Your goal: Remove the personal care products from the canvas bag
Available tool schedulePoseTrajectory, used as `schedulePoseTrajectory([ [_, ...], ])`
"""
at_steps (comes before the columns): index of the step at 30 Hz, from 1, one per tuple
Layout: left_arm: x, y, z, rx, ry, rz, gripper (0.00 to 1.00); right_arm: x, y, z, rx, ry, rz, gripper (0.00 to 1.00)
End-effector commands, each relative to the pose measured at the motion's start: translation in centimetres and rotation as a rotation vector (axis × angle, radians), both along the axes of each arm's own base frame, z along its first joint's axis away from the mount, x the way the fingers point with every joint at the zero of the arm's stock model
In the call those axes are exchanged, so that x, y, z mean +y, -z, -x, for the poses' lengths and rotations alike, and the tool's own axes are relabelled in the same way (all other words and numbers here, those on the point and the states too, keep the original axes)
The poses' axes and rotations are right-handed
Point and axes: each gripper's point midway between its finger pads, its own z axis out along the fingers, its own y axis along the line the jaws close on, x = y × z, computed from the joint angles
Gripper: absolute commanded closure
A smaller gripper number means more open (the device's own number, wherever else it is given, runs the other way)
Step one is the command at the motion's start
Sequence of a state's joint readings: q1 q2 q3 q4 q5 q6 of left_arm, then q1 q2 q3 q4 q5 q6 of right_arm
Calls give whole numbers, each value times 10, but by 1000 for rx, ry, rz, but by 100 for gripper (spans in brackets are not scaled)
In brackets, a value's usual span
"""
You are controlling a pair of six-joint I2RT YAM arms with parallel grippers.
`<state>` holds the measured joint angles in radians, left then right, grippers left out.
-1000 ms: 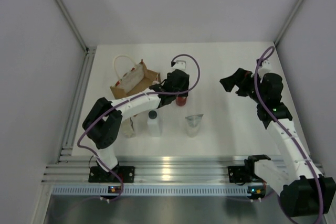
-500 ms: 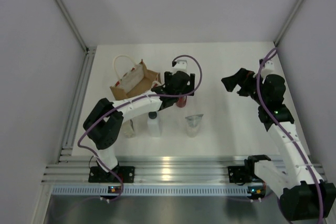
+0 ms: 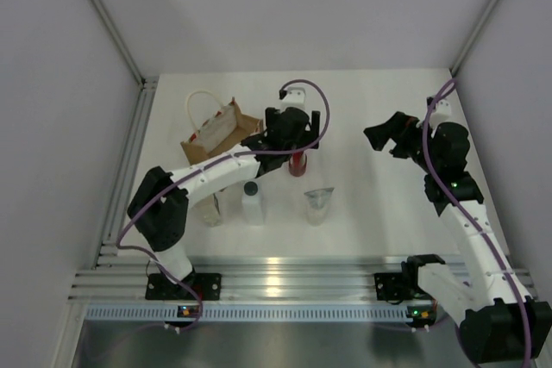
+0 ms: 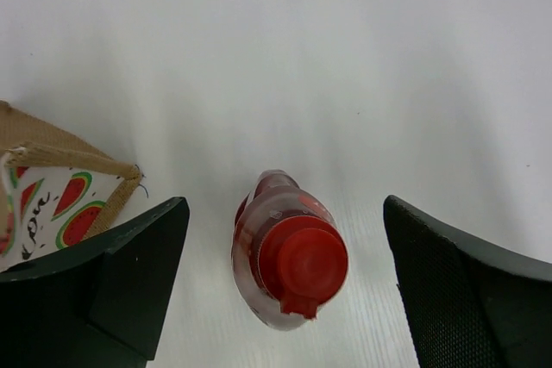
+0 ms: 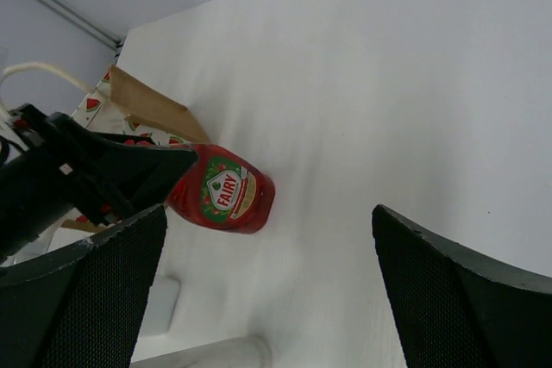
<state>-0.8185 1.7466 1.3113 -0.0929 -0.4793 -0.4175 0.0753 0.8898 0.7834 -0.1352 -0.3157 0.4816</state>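
Observation:
The slim red bottle point(image 3: 298, 164) stands upright on the white table just right of the canvas bag point(image 3: 220, 134). In the left wrist view the red bottle point(image 4: 289, 260) sits between my left gripper's point(image 4: 285, 210) open jaws, with a gap on each side; a bag corner point(image 4: 60, 174) shows at the left. My left gripper point(image 3: 297, 146) hovers over the bottle. The white bottle point(image 3: 252, 200), clear bottle point(image 3: 212, 208) and silvery pouch point(image 3: 318, 204) stand in a row nearer me. My right gripper point(image 3: 385, 140) is open and empty, to the right. The right wrist view shows the red bottle point(image 5: 222, 191) and the bag point(image 5: 142, 105).
The bag lies with its rope handles point(image 3: 203, 105) toward the far left. Grey walls close in the table on three sides. A metal rail point(image 3: 285, 277) runs along the near edge by the arm bases.
My left gripper has drawn back and up from the red bottle, which now stands free on the table. The left elbow has shifted left. The right arm has barely moved.

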Motion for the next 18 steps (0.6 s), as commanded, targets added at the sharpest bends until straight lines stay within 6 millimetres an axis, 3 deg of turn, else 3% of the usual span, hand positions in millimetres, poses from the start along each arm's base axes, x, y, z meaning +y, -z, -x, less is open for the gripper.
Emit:
schedulePoseTrajectory([
  [1,-1,-92,5,-126,34,95,2,-6,-17,-3,-59,15,4,1],
  [7,12,-145,23,-172,55,117,2,-17,-24,-2,-92,56,58,0],
  [11,36,-183,28,-217,-15,124,2,-35,-25,3,-63,124,155,1],
  [13,63,-186,26,-200,-127,58,2,-44,-25,7,-40,160,193,0],
  [14,72,-198,23,-207,-167,60,2,-46,-29,10,-41,163,210,1],
  [16,103,-198,20,-191,-295,46,2,-48,-28,18,-20,156,236,1],
  [18,135,-188,28,-135,-373,19,2,-54,-32,29,-1,165,288,1],
])
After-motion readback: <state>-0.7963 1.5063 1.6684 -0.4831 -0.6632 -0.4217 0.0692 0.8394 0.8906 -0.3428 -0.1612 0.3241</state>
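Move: The red bottle stands upright, already released, right at the left hand's open fingers, its middle about 1 cm back and roughly 8 cm below. The canvas bag is about 22 cm left and 6 cm ahead of that hand; nearer the base, the white bottle is some 16 cm back and 12 left, the pouch 17 back and 6 right. From the right hand, the red bottle is about 20 cm left, 6 ahead and 17 lower. Fingers already wide open and no longer gripping the red bottle, the left hand climbs fast, some 20 cm, then swings about 7 cm left to the bag's side as it nears the top, fingertips tipping up about 10 degrees and turning counter-clockwise late on. The open right hand, touching nothing, eases a few centimetres right, away from the red bottle, rolling its left side down about 10 degrees. ##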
